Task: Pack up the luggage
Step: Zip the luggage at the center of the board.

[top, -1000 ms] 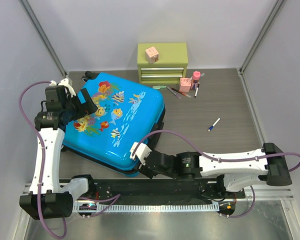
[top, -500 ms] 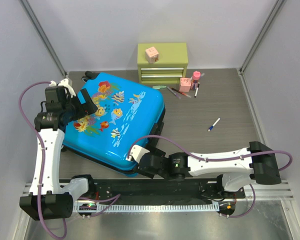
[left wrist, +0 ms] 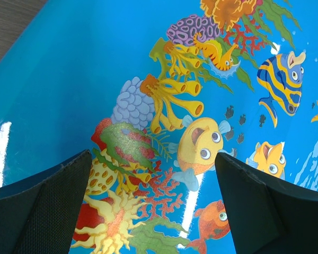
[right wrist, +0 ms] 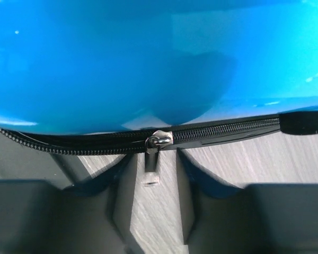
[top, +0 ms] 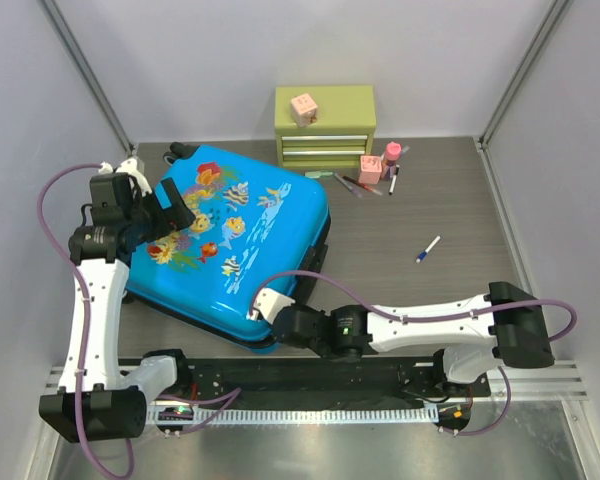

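Note:
The luggage, a bright blue hard-shell suitcase with a fish-and-coral print, lies closed on the table. My left gripper hovers over its left part, wide open, with only the printed lid between the fingers. My right gripper is at the near edge of the shell. Its jaws are partly open on either side of the hanging zipper pull, which sits close to the left finger, with a gap at each side. The black zipper is closed to the right of the slider.
A green drawer chest with a pink cube on top stands at the back. Pink containers and pens lie beside it. A marker lies on the table to the right.
My right arm has turned at the suitcase's near edge, and its jaws have narrowed around the zipper pull. The left arm has not moved.

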You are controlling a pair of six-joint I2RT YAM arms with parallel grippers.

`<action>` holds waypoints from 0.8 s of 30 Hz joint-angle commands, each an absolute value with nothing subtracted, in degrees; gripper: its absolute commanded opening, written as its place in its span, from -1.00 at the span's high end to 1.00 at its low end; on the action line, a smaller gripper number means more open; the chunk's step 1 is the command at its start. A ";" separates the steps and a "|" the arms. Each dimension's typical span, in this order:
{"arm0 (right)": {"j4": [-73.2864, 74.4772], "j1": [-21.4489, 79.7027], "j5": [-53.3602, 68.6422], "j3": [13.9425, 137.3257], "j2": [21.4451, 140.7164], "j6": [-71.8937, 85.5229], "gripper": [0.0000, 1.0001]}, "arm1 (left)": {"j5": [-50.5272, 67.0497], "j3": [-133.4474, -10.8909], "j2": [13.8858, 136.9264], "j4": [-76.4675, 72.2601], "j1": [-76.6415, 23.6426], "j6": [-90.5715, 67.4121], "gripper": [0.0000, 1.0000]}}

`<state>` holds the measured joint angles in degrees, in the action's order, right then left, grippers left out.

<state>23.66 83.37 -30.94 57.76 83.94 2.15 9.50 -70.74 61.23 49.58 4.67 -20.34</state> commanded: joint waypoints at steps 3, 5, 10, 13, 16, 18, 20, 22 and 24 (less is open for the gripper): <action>20.57 82.71 -29.81 58.89 81.83 2.55 0.75 | 10.11 -69.08 61.00 53.88 4.57 -19.86 -1.00; 20.04 82.79 -27.70 57.58 80.07 1.68 0.95 | 10.02 -68.91 61.00 53.70 4.66 -19.95 -1.00; 18.20 82.97 -19.88 55.11 75.94 0.53 0.97 | 10.11 -69.26 61.17 53.96 4.66 -20.13 -0.99; 18.54 83.58 -16.80 55.02 74.45 0.53 0.97 | 10.02 -70.48 61.35 54.58 4.66 -20.48 -1.00; 19.86 84.55 -15.56 56.16 74.70 1.32 0.97 | 10.02 -71.80 61.70 54.93 4.57 -20.92 -0.99; 21.43 85.60 -14.68 57.91 76.19 1.93 0.97 | 9.93 -72.51 61.96 55.37 4.66 -21.62 -1.00; 22.23 86.48 -14.41 59.84 77.42 2.54 0.97 | 9.76 -73.21 62.14 55.63 4.66 -22.58 -1.00; 22.67 87.45 -14.33 60.90 78.83 3.94 0.97 | 8.88 -73.56 62.14 55.55 4.66 -23.46 -0.99; 23.29 88.24 -14.41 62.40 79.71 5.00 0.97 | 8.70 -73.48 61.62 55.20 4.57 -25.22 -1.00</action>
<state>24.01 85.21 -18.37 56.62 79.50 2.07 9.19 -72.25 61.54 52.25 4.67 -22.15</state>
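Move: The zipper pull hangs between my right fingertips, only about 1 cm ahead and 1 cm left at their height. A black block on the luggage's side sits some 6 cm ahead and 5 cm right of that hand, level with it; the luggage's middle is roughly 14 cm ahead and 6 cm left. From my left hand, open over the lid, the pull is about 16 cm back, 17 cm right and 13 cm lower. I shut my right fingers, which already straddle the zipper pull, pinching it between the tips, and ease up barely half a centimetre. Then, gathering speed, I draw it back about 5 cm along the luggage's side towards its near corner, the wrist turning some 10 degrees counter-clockwise and tipping down nearly as much. ##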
